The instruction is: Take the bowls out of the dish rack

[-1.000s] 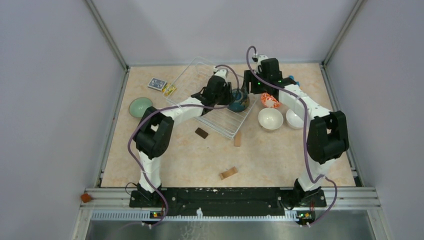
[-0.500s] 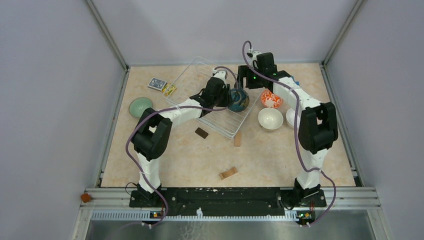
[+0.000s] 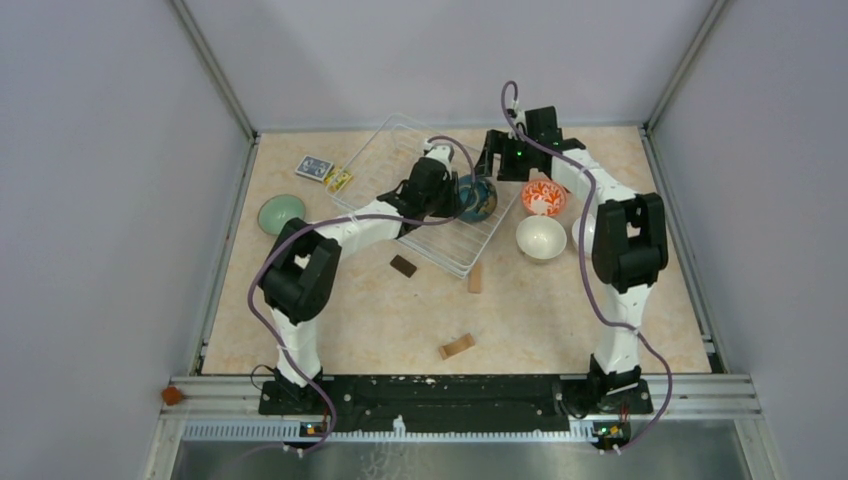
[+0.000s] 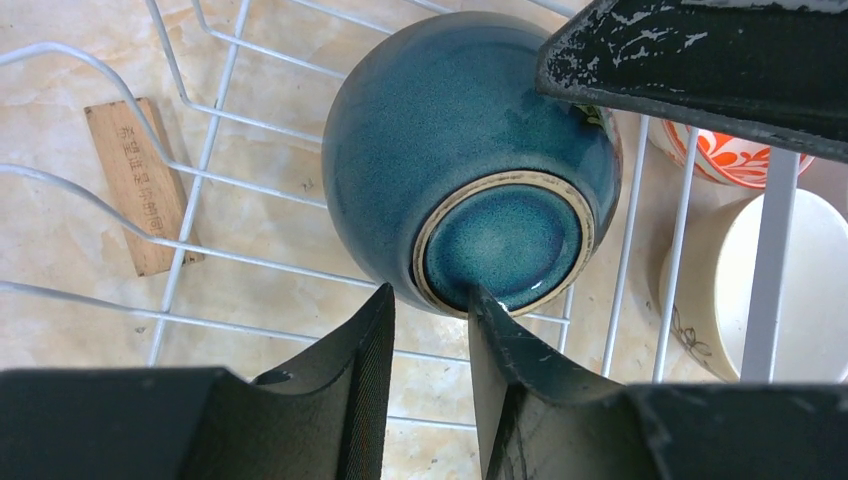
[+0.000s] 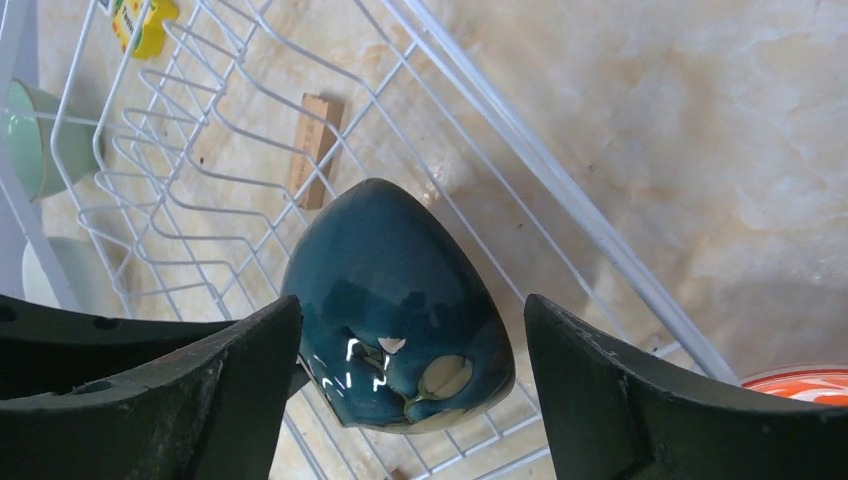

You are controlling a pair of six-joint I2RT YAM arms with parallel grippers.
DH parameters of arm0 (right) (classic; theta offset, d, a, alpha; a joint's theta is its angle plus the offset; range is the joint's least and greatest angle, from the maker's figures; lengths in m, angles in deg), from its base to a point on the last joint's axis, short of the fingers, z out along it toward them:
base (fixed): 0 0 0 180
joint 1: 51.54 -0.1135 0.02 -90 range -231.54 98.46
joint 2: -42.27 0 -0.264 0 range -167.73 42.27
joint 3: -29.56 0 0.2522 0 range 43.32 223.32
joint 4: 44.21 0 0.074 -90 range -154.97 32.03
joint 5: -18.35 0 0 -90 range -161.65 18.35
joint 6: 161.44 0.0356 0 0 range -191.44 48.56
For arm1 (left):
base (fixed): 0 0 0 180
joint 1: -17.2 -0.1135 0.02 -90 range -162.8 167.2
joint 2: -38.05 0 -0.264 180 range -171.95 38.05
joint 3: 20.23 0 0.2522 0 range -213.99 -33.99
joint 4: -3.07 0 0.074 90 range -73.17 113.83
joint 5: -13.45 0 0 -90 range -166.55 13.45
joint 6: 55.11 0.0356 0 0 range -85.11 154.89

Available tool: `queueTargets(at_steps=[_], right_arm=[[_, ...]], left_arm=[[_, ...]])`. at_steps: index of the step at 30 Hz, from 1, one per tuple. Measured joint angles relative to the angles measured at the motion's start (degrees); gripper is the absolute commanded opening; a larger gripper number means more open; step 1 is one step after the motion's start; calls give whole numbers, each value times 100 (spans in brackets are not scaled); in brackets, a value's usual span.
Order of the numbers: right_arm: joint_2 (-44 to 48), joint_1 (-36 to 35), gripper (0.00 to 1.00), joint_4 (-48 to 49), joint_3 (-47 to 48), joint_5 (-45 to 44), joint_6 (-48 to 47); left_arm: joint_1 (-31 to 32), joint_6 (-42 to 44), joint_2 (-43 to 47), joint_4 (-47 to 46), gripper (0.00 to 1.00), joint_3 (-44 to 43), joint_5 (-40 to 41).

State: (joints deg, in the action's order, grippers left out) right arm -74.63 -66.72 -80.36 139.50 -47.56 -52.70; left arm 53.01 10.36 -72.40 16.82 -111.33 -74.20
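Observation:
The dark teal bowl (image 3: 479, 199) lies on its side at the right end of the white wire dish rack (image 3: 396, 150). In the left wrist view its foot ring faces me (image 4: 470, 150). My left gripper (image 4: 430, 295) is closing on the foot ring's lower edge, one fingertip (image 4: 378, 315) outside and the other on the base. My right gripper (image 5: 410, 390) is open, and its jaws stand wide on either side of the bowl (image 5: 395, 280) without touching it. The orange-patterned bowl (image 3: 543, 197), a white bowl (image 3: 541, 237) and the pale green bowl (image 3: 281, 213) sit on the table outside the rack.
Another white bowl (image 3: 580, 236) is partly hidden by my right arm. Wooden blocks (image 3: 475, 278) (image 3: 457, 346) and a dark block (image 3: 403, 265) lie in front of the rack. Cards (image 3: 314, 167) lie left of it. A pale bowl (image 5: 45, 272) shows beyond the rack.
My right gripper has come down a little, turned and opened wider around the teal bowl. My left gripper and the bowl have barely moved.

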Motion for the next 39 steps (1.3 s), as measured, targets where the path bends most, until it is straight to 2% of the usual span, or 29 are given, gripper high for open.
queueTargets(at_steps=[6, 10, 19, 26, 39], right_arm=[[-92, -2, 84, -168, 131, 269, 188], [-105, -2, 79, -251, 144, 442, 238], [-177, -2, 49, -214, 146, 1307, 302], [-177, 2, 39, -151, 144, 1784, 238], [-188, -2, 38, -170, 133, 2356, 79]], left_arm=[[0, 26, 107, 20, 37, 164, 2], [0, 50, 214, 83, 36, 337, 2], [-4, 116, 271, 404, 35, 516, 31], [-52, 223, 219, 765, 35, 717, 160], [-55, 304, 514, 964, 37, 717, 157]])
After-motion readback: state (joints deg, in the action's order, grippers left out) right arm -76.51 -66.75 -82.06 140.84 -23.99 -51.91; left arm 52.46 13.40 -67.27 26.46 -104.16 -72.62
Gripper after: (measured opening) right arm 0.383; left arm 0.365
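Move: From the left hand, the blue bowl, leaning in the rack with its foot towards these fingers, lies about 3 cm ahead, 4 cm right and 3 cm below; a wooden block under the rack is some 7 cm ahead, 7 cm left. From the right hand the blue bowl is about 4 cm back, 2 cm left and 5 cm down. The orange bowl stands roughly 2 cm back and 13 cm right of that hand, the cream bowl 12 cm back, 11 cm right. Bring the right gripper back and left over the blue bowl, some 6 cm, easing up about 2 cm while rolling and turning counter-clockwise; close the wide-open fingers to under half, one on each side of the rim. Meanwhile draw the left gripper back-left and down into the rack away from the bowl, opening unchanged, rolling slightly, then lift it about 2 cm. ##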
